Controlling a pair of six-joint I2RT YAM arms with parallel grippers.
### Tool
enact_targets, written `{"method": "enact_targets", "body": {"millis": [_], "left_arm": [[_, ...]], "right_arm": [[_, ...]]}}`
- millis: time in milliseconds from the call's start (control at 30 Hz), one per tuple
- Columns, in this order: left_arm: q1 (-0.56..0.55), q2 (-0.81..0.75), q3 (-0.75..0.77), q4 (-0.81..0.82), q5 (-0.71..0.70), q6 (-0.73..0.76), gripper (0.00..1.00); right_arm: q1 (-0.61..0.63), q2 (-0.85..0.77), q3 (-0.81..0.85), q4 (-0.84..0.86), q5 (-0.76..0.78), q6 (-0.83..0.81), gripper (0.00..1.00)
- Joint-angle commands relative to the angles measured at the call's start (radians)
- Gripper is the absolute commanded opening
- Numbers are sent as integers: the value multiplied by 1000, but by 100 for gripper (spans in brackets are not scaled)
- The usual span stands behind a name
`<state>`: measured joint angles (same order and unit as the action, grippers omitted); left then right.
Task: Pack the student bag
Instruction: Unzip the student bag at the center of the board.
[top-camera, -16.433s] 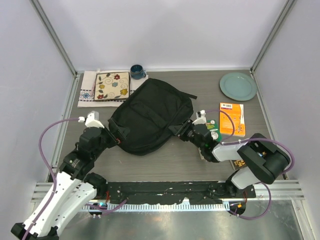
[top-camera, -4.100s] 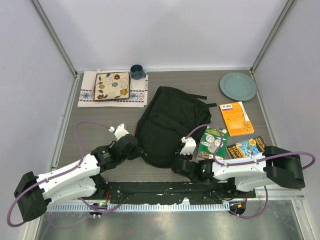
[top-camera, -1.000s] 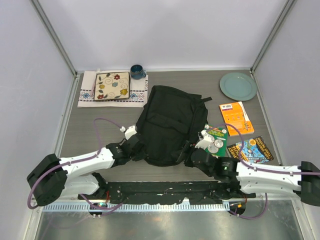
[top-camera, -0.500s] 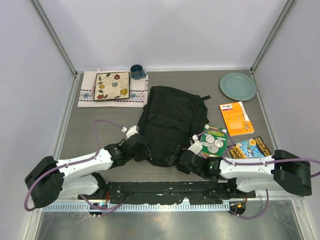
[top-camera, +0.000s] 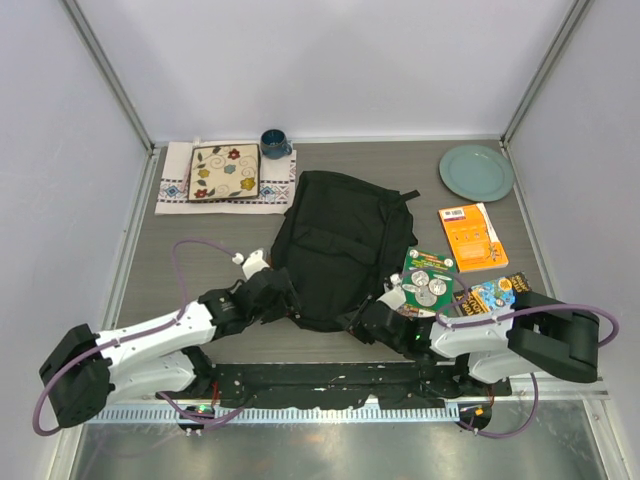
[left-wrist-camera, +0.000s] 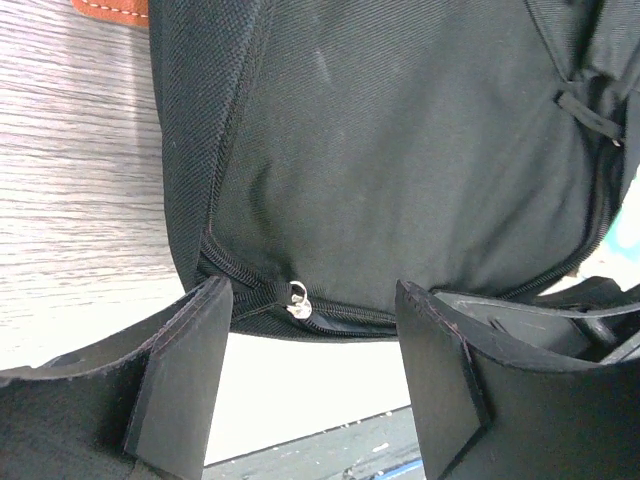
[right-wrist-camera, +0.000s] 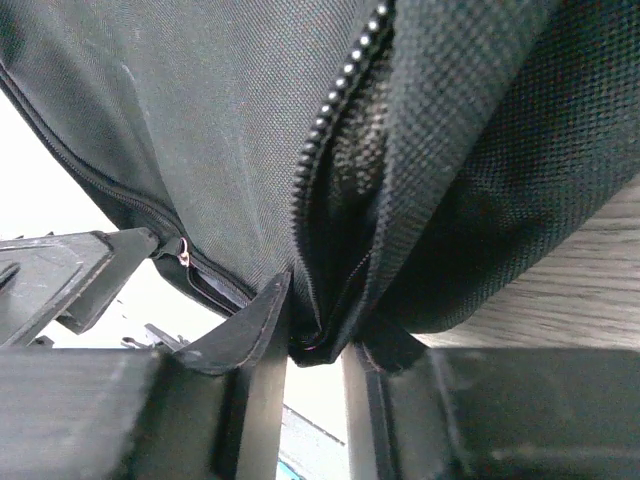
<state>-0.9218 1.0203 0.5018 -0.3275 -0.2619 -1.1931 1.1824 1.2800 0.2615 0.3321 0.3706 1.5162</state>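
The student bag lies flat in the middle of the table, a black fabric backpack with its near edge toward the arms. My left gripper is at the bag's near left corner. In the left wrist view it stands open, and the silver zip pull sits just beyond its fingertips, untouched. My right gripper is at the near right corner. The right wrist view shows it shut on a fold of the bag beside a zip track.
A green book, a colourful book and an orange book lie right of the bag. At the back stand a teal plate, a dark mug and a floral tile on a cloth.
My left gripper has come down and stands open beside the bag's edge. My right gripper has moved to the bag's near corner and closed on its fabric.
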Motion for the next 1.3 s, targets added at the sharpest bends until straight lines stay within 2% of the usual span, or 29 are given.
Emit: {"method": "enact_targets", "body": {"millis": [0,167,300,400,467,500,533,600,633,767,900,1033,1267], "left_arm": [[-2,53,33,-77,-48,21,70],[-2,141,43,-81,-30,15,69],[-3,173,18,-48,-4,7,65],[-3,201,-5,-2,35,7,52],[-3,231,-20,36,55,7,39],[-3,242,-25,47,68,9,26],[-3,251,-31,56,73,9,21],[-3,273,-34,82,84,12,0],[-3,277,-32,84,82,13,0],[-3,255,-23,78,70,23,0],[-3,135,4,6,18,39,0],[8,-49,55,-126,-81,69,0],[54,-140,63,-225,-86,121,0]], "right_arm": [[-3,67,-21,57,4,-4,27],[-1,79,-18,62,1,-21,19],[-1,70,-18,38,10,-39,17],[-1,62,-16,16,14,-50,16],[-1,58,-15,12,17,-60,15],[0,58,-13,9,17,-63,14],[2,58,-8,4,21,-70,13],[5,51,-1,-16,27,-88,5],[6,47,7,-28,37,-91,0],[11,13,10,-99,67,-114,0],[11,-43,-7,-149,99,-114,0],[11,-70,-39,-173,122,-103,0],[11,-79,-54,-156,137,-113,0]]}}
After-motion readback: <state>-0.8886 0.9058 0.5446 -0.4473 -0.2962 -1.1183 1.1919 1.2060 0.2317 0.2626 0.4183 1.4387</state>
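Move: The zipper pull at the student bag's near-left corner lies about 4 cm below the open left fingers, 1 cm ahead and 1 cm to their right; the bag's middle is some 14 cm ahead and 12 cm right of that hand, the brown wallet about 9 cm ahead and 6 cm left. The bag's near-right zipped edge is already between the right fingers; from that hand, the green book lies 10 cm ahead and 18 cm right. The zipper pull at the bag's near-left corner is what the left hand sinks to, about 4.5 cm almost straight down, its fingers shutting fully on the way; it then rises quickly some 7 cm, ending about 2 cm farther left. The bag's near-right edge stays in the right fingers, which tighten on the fabric and then draw it some 2.5 cm to the right. ##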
